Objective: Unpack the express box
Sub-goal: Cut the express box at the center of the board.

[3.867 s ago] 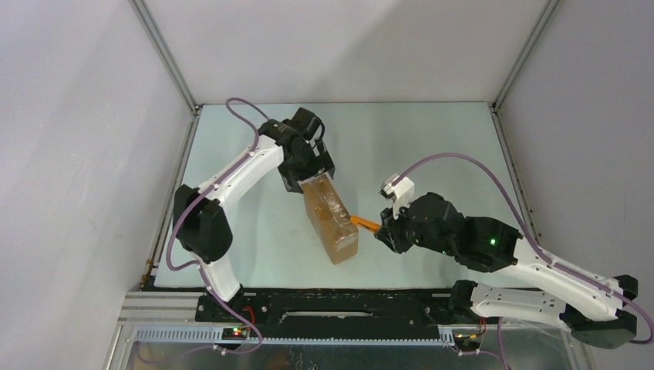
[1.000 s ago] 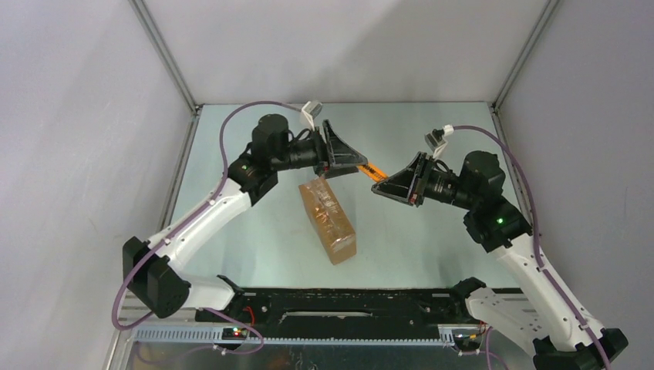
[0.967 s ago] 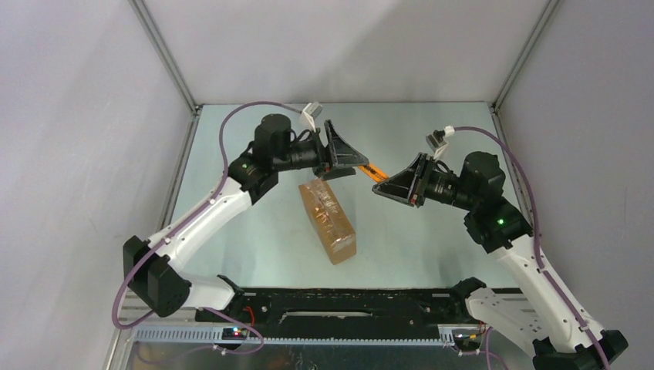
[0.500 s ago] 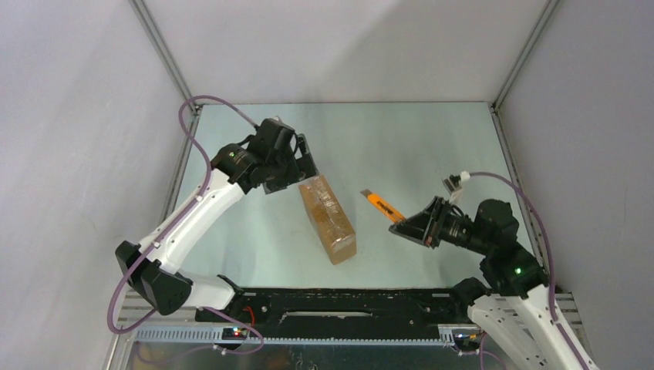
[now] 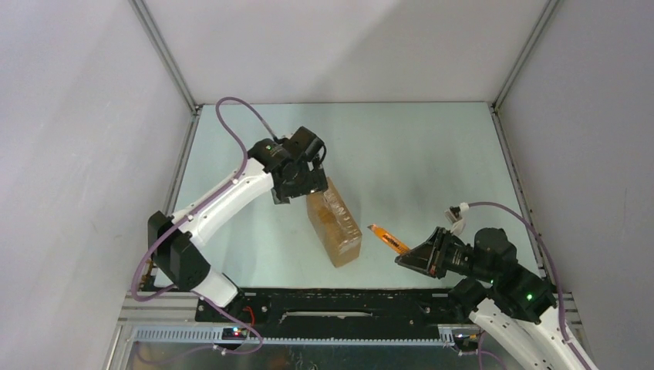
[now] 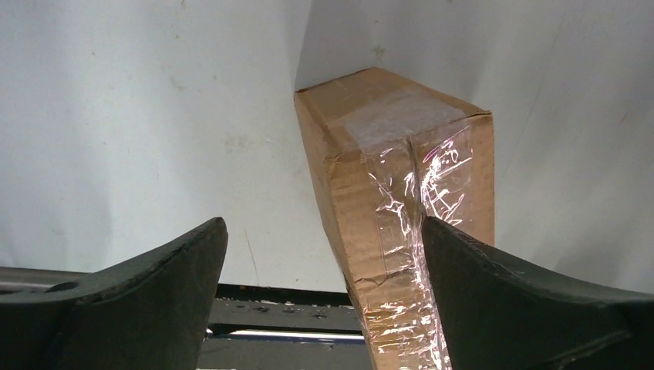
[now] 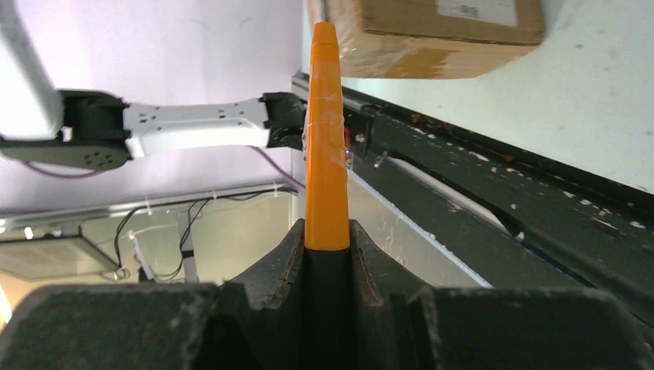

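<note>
The express box, brown cardboard with a shiny taped seam, lies slantwise mid-table. In the left wrist view the express box runs away from the camera. My left gripper hangs open over its far end. One finger is in front of the taped face and the other is well off to the side, so nothing is gripped. My right gripper is shut on the orange utility knife, held just right of the box's near end. The knife points at the box's labelled face.
A black rail runs along the near table edge below the box. Grey enclosure walls with aluminium posts bound the table on three sides. The left arm's white links show beyond the knife in the right wrist view.
Both grippers were together at the raised knife. The left one has opened, let go and dropped to the box's far end. The right one has carried the knife down to the box's near right.
</note>
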### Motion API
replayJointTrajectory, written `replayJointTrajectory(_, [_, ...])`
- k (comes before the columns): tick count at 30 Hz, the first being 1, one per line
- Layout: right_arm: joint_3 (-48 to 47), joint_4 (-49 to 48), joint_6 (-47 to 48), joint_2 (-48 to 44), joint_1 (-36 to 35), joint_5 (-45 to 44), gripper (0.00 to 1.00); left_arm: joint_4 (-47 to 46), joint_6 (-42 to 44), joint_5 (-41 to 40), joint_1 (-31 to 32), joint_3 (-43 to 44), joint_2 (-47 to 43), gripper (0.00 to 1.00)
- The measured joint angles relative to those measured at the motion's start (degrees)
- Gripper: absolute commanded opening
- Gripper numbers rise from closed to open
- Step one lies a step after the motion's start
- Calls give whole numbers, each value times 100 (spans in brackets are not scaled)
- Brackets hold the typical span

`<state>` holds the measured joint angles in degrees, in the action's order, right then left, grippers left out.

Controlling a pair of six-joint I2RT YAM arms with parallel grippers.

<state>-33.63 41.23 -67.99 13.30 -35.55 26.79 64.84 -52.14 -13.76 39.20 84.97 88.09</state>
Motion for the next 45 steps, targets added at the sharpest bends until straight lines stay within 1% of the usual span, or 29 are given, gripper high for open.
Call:
replayJointTrajectory(7, [146,466,66,-33,-4,-326,0,310,-658,-380,520,238,0,100])
replayJointTrajectory(11, [245,494,116,-31,-33,-393,0,424,-981,-442,684,238,0,100])
replayJointTrajectory(15, [332,490,192,50,-79,-472,0,682,-1344,-697,835,319,0,100])
replayJointTrajectory(19, [361,354,297,356,-153,-560,0,879,-1611,-890,942,645,0,100])
replayJointTrajectory(23, [365,160,356,599,-254,-634,0,767,-1528,-994,938,761,-59,100])
replayJointTrajectory(28, [369,-39,396,765,-442,-804,0,297,-1084,-881,933,691,-186,100])
replayJointTrajectory(34, [372,-177,404,879,-632,-1023,0,350,-942,-568,960,986,385,100])
replayJointTrajectory(37, [372,-275,413,927,-693,-1095,0,605,-1021,-483,994,1097,680,100])
replayJointTrajectory(41, [372,-389,435,1049,-791,-1193,0,905,-1095,-437,1027,1408,942,100])
replayJointTrajectory(45, [374,-531,448,1215,-892,-1224,0,973,-1150,-291,1043,1539,1102,100])
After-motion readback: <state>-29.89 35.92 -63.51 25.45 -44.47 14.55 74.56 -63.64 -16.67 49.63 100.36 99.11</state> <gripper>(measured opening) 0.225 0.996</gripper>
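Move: The express box stands on its narrow side, its middle about 8 cm to the right of the empty left hand, 7 cm nearer the base and roughly 9 cm below it. The orange cutter, gripped by the right hand, is some 21 cm right of the left hand, 10 cm back and at about its height. From the right hand the box's middle lies roughly 18 cm left, 9 cm ahead and 13 cm below. Rightward in an arch the left hand crosses above the box, wide open: it first draws back a little, climbs to about 5 cm up, then sinks again, ending some 6 cm to the right over the taped seam near the far end. Meanwhile the right hand keeps its grip on the cutter, drops about 5.5 cm, then creeps forward and left towards the box, tipping the blade end down some 10 degrees. ##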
